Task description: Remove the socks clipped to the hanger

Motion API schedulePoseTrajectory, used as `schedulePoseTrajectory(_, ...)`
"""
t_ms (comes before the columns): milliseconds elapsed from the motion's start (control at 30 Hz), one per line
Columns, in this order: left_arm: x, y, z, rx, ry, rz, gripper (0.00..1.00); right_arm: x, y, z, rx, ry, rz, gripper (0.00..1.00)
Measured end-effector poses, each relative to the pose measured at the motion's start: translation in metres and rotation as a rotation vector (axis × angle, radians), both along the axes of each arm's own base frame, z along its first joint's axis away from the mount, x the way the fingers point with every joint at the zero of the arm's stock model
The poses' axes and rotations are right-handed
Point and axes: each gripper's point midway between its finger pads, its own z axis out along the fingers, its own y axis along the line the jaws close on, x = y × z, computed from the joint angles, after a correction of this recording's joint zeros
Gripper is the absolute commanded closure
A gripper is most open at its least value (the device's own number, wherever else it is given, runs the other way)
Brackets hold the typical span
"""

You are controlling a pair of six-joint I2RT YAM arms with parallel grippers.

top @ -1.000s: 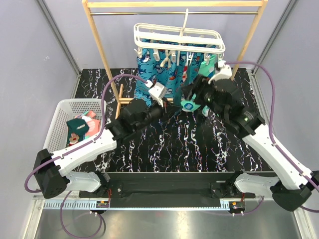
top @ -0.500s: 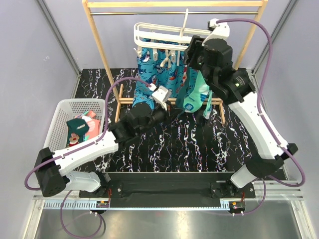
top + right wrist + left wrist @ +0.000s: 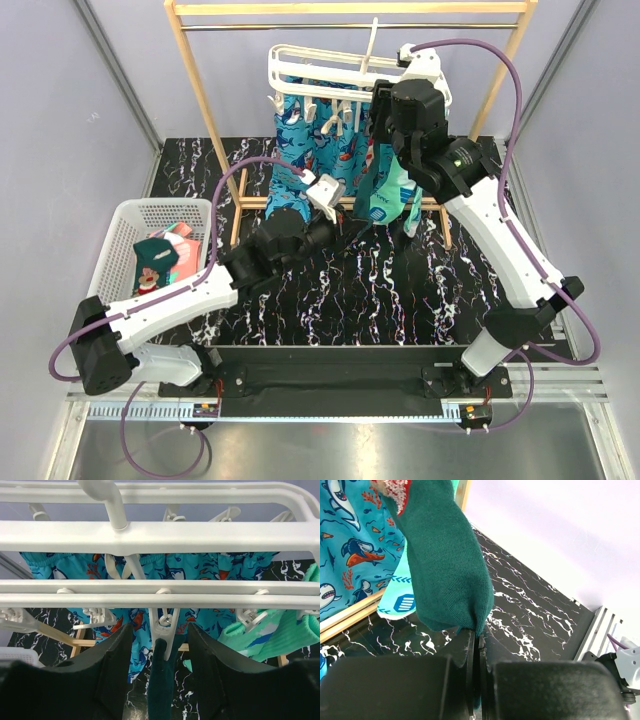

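Note:
The white hanger [image 3: 350, 72] hangs from the metal rod, its rails close overhead in the right wrist view [image 3: 160, 530]. Blue shark shorts [image 3: 300, 125], a mint-green sock [image 3: 385, 205] and a dark teal sock [image 3: 364, 185] hang from its pegs. My right gripper [image 3: 384, 115] is open up at the hanger, its jaws on either side of the peg [image 3: 163, 625] that holds the dark teal sock [image 3: 160, 685]. My left gripper [image 3: 335, 227] is shut on that sock's toe [image 3: 445, 555], low in front of the hanger. The mint sock [image 3: 280, 630] is clipped to the right.
A white mesh basket [image 3: 128, 215] at the left holds a dark teal sock [image 3: 155, 255] and a coral-pink one [image 3: 180, 232]. The wooden stand [image 3: 200, 95] frames the hanger, with its low crossbar [image 3: 255, 203] behind my left gripper. The black marbled table [image 3: 380, 290] lies below.
My right arm has risen from low by the socks up to the hanger, and its open jaws now straddle the dark teal sock's peg. My left gripper has barely moved, still holding the toe.

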Motion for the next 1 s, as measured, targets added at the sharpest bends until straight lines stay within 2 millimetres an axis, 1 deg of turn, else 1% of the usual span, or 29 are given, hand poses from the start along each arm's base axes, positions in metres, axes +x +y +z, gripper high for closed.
schedulePoseTrajectory(100, -0.002, -0.002, 0.0, 0.0, 0.0, -0.005, 1.0, 0.002, -0.002, 0.001, -0.01, -0.009, -0.013, 0.46)
schedulePoseTrajectory(200, -0.004, -0.003, 0.0, 0.001, 0.0, -0.008, 1.0, 0.006, 0.0, -0.001, -0.019, -0.008, -0.014, 0.46)
schedulePoseTrajectory(433, -0.007, -0.004, 0.001, -0.001, -0.003, -0.01, 1.0, 0.014, 0.006, -0.015, -0.044, 0.015, -0.015, 0.49)
schedulePoseTrajectory(700, -0.01, -0.005, 0.002, -0.001, -0.005, -0.013, 1.0, 0.017, -0.003, -0.01, -0.064, -0.007, -0.064, 0.51)
schedulePoseTrajectory(733, -0.01, -0.005, 0.002, -0.001, -0.005, -0.013, 1.0, 0.018, -0.004, -0.009, -0.065, -0.011, -0.068, 0.53)
schedulePoseTrajectory(767, -0.01, -0.005, 0.002, -0.001, -0.005, -0.013, 1.0, 0.018, -0.005, -0.008, -0.067, -0.015, -0.072, 0.58)
schedulePoseTrajectory(867, -0.011, -0.005, 0.002, -0.002, -0.006, -0.013, 1.0, 0.019, -0.006, -0.006, -0.07, -0.025, -0.077, 0.64)
schedulePoseTrajectory(967, -0.011, -0.005, 0.004, -0.005, -0.008, -0.011, 1.0, 0.019, -0.006, -0.005, -0.074, -0.029, -0.078, 0.82)
schedulePoseTrajectory(1000, -0.011, -0.005, 0.004, -0.006, -0.009, -0.009, 1.0, 0.02, -0.006, -0.005, -0.077, -0.031, -0.078, 0.96)
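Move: Just beyond the half-open right fingers, about 3 cm ahead and roughly level, hangs the white clip holding the dark green sock. The hanger's front rail runs about 2 cm beyond the right hand and 4 cm above it. An empty clip hangs some 7 cm left of the sock's clip, and the mint sock's clip about 7 cm to its right. The left hand already grips the sock's lower end; from there the sock's clip is roughly 18 cm ahead, 7 cm right and 12 cm up. Easing forward about 2 cm under the rail, the right hand dips some 1.5 cm and comes partly back up, tilting only slightly. Its fingers then close from half open to about a quarter, pinching the upper levers of the green sock's clip from both sides. Meanwhile the left hand keeps its shut grip on the sock's lower end and draws back about 1 cm. ##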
